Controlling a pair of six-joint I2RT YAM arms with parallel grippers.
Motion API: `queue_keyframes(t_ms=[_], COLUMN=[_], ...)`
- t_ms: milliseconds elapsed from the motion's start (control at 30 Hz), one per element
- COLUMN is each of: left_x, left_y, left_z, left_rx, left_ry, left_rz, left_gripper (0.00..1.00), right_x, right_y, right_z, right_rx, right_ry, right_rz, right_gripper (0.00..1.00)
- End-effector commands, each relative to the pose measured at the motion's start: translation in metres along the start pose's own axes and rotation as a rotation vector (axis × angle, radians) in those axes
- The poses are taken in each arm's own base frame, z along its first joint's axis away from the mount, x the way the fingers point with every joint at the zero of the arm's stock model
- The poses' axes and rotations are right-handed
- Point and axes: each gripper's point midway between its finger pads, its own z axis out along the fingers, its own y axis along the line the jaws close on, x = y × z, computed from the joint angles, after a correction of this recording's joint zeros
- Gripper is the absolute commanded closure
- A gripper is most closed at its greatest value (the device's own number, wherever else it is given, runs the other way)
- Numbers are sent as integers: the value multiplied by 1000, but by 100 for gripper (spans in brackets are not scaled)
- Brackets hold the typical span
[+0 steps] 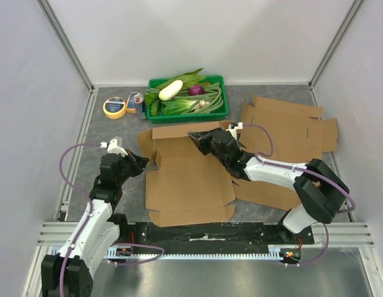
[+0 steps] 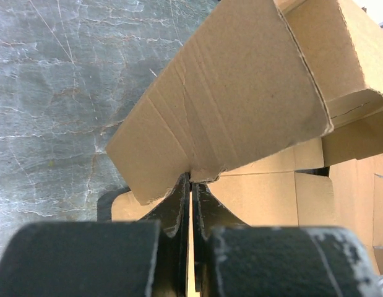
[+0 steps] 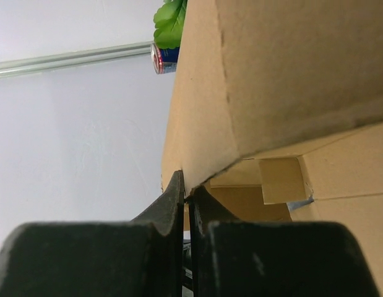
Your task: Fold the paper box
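The paper box [image 1: 188,182] lies part-folded in the middle of the table, its base flat and its back wall raised. My left gripper [image 1: 142,163] is at the box's left side, shut on the edge of the left flap [image 2: 240,93], which stands up above the fingertips [image 2: 191,176]. My right gripper [image 1: 195,138] is at the back wall, shut on the lower edge of a raised cardboard panel [image 3: 271,74]; the jaws [image 3: 186,189] pinch the sheet. The box's inside shows below that panel.
A green basket [image 1: 219,115] of vegetables stands at the back. A yellow tape roll [image 1: 114,107] and a small can [image 1: 137,100] sit left of it. Another flat cardboard sheet [image 1: 290,127] lies at the right, partly under my right arm.
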Motion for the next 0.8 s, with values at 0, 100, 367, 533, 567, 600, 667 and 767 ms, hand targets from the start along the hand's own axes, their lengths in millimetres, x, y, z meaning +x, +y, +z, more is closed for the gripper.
queue_keyframes(t_ms=[0, 100, 367, 533, 567, 600, 667, 767], left_x=[-9, 1, 33, 45, 38, 43, 25, 5], left_y=[-22, -24, -35, -35, -41, -39, -56, -67], left_z=[-2, -4, -8, -10, -13, -17, -30, -50], left_rx=[108, 122, 176, 161, 171, 151, 195, 162], left_ry=[-73, -51, 9, 61, 56, 87, 52, 46], left_rz=[-36, -48, -98, -89, -80, -80, -76, -79], left_gripper=[98, 98, 98, 77, 72, 68, 55, 55], right_x=[4, 2, 0, 0, -2, -2, -3, -2], right_y=[-48, -54, -54, -56, -54, -56, -55, -56], right_z=[-12, -17, -22, -23, -24, -25, -27, -26], right_rx=[90, 86, 74, 71, 67, 72, 71, 74], right_ry=[16, 11, -18, -23, -27, -27, -30, -26], right_rz=[-148, -173, -188, -181, -179, -185, -189, -185], right_gripper=[95, 95, 94, 95, 94, 95, 95, 94])
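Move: The left hand pinches the near edge of the upright side flap, whose middle is some 6 cm ahead and about level in height; the base panel it is swung over lies with its middle about 15 cm right, 9 cm back and 9 cm below. From the right hand, pinching the top strip right at its fingertips, the side flap is about 15 cm left, 4 cm back and 6 cm below; the green crate is roughly 12 cm ahead, 2 cm left and 15 cm below. Still pinching the side flap's near edge, the left hand draws it back and to the right, about 4 cm each way, inward over the base panel, turning slightly clockwise, then opens its fingers to nearly half and backs clear of the edge. Meanwhile the right hand keeps its pinch on the top strip and draws it some 2.5 cm back, fingers tipping up slightly. ##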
